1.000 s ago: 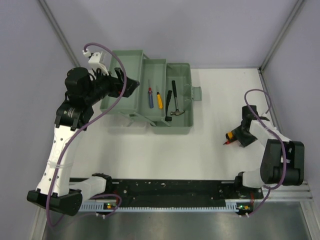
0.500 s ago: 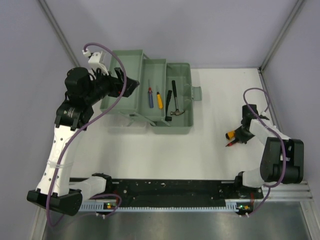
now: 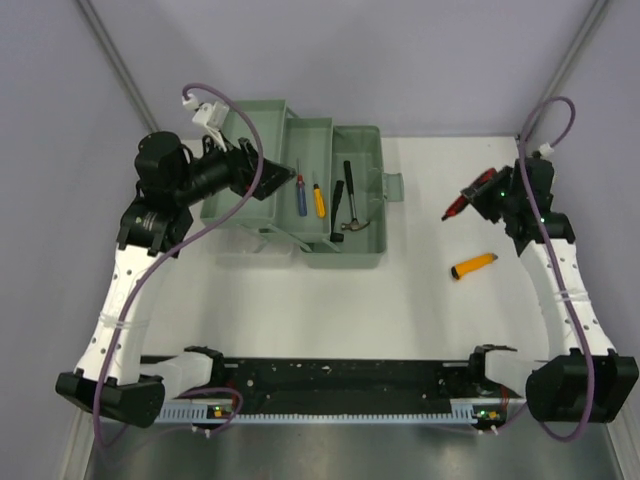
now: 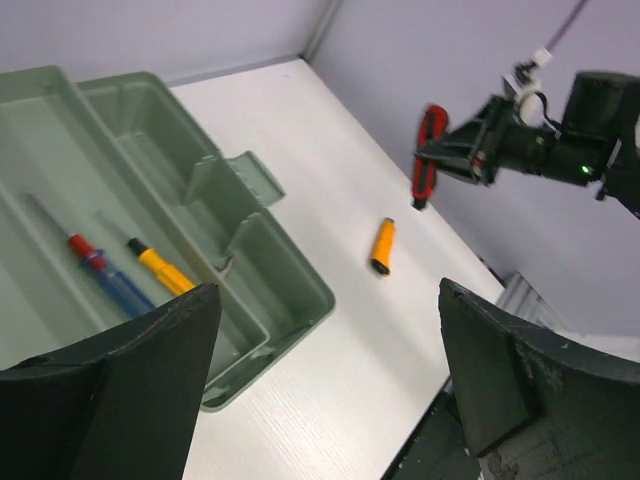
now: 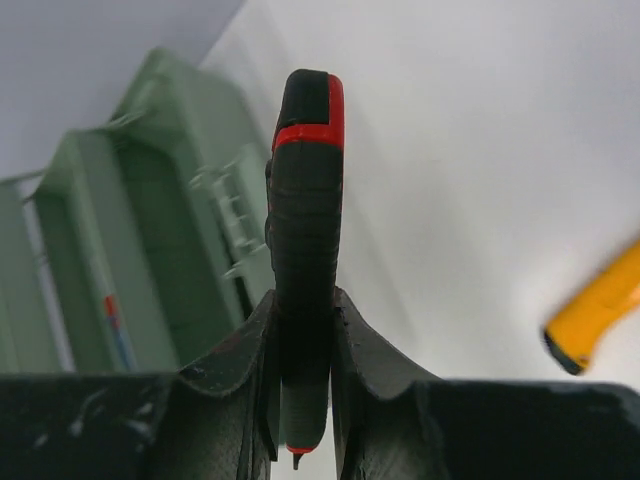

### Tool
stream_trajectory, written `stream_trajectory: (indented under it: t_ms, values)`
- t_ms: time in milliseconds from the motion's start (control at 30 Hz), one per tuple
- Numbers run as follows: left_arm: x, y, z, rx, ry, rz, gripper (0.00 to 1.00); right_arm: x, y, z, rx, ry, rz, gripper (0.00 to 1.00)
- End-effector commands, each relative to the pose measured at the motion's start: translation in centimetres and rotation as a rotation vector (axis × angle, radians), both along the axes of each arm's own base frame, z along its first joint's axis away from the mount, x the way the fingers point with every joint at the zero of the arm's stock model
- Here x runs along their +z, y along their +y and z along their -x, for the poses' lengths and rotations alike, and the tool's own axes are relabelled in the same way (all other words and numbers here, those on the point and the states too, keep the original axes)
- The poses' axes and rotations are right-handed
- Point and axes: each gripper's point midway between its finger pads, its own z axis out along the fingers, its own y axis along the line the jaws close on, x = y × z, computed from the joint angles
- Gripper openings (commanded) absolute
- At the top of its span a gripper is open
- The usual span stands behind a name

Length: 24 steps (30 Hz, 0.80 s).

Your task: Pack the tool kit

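Observation:
The pale green toolbox (image 3: 256, 126) stands open at the back left. In its trays lie a blue screwdriver (image 3: 300, 192), a yellow screwdriver (image 3: 319, 201), a black-handled tool (image 3: 337, 212) and a small hammer (image 3: 351, 208). My right gripper (image 3: 485, 192) is raised to the right of the box, shut on the red utility knife (image 3: 458, 206), which shows upright between the fingers in the right wrist view (image 5: 305, 200). The yellow utility knife (image 3: 472, 265) lies on the table below it. My left gripper (image 3: 268, 178) hovers open over the box's left trays, holding nothing.
The white table is bounded by grey walls at the back and on both sides. The toolbox's latch tab (image 3: 393, 186) sticks out toward the right gripper. A black rail (image 3: 340, 385) with the arm bases runs along the near edge.
My right gripper closed on the red utility knife, lifted it off the table and carried it back, leaving the yellow knife lying there. The left gripper shifted slightly right.

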Motion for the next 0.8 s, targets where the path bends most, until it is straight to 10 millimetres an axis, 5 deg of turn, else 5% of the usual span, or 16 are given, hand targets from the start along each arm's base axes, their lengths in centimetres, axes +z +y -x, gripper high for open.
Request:
stream_trajectory:
  t_ms: [0,100,267,467,767]
  values:
    - [1.3,-3.7,2.4,-0.252,-0.043,0.083,0.93,8.9,10.7,-1.6,0.462,-0.332,-0.110,0.00]
    - [0.7,-5.4,2.9,-0.293,-0.029,0.087,0.93,13.2,16.4,-0.6,0.659,-0.511,-0.153,0.00]
    - [-0.1,-7.5,2.9,-0.297,-0.015,0.090,0.93,16.2,23.7,1.3,0.813,-0.577,-0.219,0.00]
    - [-2.0,-8.5,1.8,-0.198,0.000,0.053,0.93,19.0,27.4,2.1,0.783,-0.620,-0.297,0.00]
    - [-3.7,-9.8,1.4,-0.161,-0.007,-0.019,0.93,20.2,30.3,2.8,0.815,-0.620,-0.286,0.00]
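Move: The red utility knife, already held in the right gripper, is about 47 cm to the left hand's right, 5 cm ahead and 20 cm lower; the yellow screwdriver lies 16 cm ahead, 8 cm right, some 32 cm below that hand. From the right hand, the open left gripper is 47 cm left, 5 cm back, 20 cm higher; the hammer 31 cm left, 18 cm ahead, 20 cm below; the orange tool 4 cm right, 3 cm back, 21 cm below. Keeping its grip on the red knife, the right hand sweeps some 30 cm left and 16 cm up towards the left gripper, swinging almost 50 degrees counter-clockwise and tipping its fingers up to about level. The left hand, fingers staying wide open, comes to meet the knife, roughly 10 cm right and a little down, turning slightly clockwise. ##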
